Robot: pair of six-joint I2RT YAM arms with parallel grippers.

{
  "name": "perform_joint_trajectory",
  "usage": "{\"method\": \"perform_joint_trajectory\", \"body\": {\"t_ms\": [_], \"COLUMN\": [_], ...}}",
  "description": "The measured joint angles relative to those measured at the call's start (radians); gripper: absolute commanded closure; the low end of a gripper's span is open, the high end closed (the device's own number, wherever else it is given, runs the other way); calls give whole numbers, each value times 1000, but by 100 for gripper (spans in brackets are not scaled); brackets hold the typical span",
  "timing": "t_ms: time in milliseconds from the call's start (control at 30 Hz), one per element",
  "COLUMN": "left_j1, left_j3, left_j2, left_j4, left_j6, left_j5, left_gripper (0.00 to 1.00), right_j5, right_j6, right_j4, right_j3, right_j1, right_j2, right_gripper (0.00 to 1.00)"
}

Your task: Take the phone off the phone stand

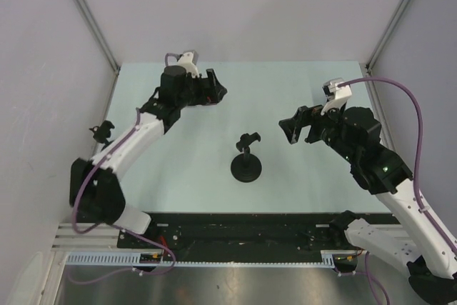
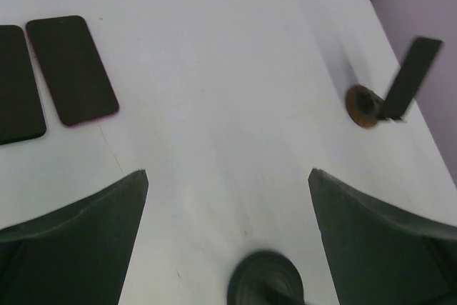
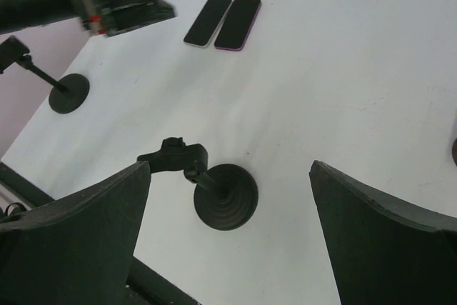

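Note:
The phone (image 2: 410, 76) is a dark slab leaning upright in a phone stand with a brown round base (image 2: 363, 105), at the right of the left wrist view, well beyond my left gripper (image 2: 227, 173). That gripper is open and empty over bare table. In the top view it hangs just left (image 1: 218, 91) of centre. The phone and its stand are hidden there. My right gripper (image 3: 230, 166) is also open and empty, hovering right of centre (image 1: 291, 130) above a black stand.
An empty black stand (image 1: 246, 161) with a clamp head (image 3: 171, 156) stands mid-table. Another empty black stand (image 3: 68, 92) is at the left. Two phones (image 2: 71, 69) (image 3: 238, 23) lie flat side by side at the far side of the table. Grey walls enclose the table.

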Motion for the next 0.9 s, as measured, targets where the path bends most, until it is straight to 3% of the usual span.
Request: {"method": "perform_joint_trajectory", "body": {"t_ms": [200,333,600,900], "left_j1": [-177,-337,-591,-649], "left_j3": [-173,-238,-246,-253], "left_j2": [-312,-419,-441,-396], "left_j4": [0,-23,-163,-252], "left_j6": [21,16,-2,-38], "left_j5": [-107,-206,-446,-537], "left_gripper": [0,0,0,9], "right_j5": [71,113,159,158], "right_j6": [-3,-3,4,46], "right_j4": [-1,0,1,9], "right_j3": [0,-1,-3,-39], "right_j1": [0,0,-1,-1], "right_j2": [41,68,113,113], "right_gripper": [2,3,4,4]}}
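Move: The empty phone stand that the left hand goes for lies about 20 cm back of it, 10 cm to its right and some 13 cm lower. The just-laid phone is about 13 cm ahead of the left hand and 6 cm to its left, 19 cm below; the other phone lies 8 cm farther left beside it. From the right hand the empty stand is about 8 cm ahead, 15 cm left, 25 cm down; the loaded stand lies roughly 28 cm ahead and 23 cm right. Back from the laid phones and over towards the empty stand, the left hand sweeps about 20 cm, drifting some 6 cm right, first rising about 5 cm and then sinking as far again, while it rolls left side up and turns slightly clockwise, fingers still open. The open right hand eases about 5 cm down and 3–4 cm forward, turning slightly clockwise. Neither visibly touches anything. ##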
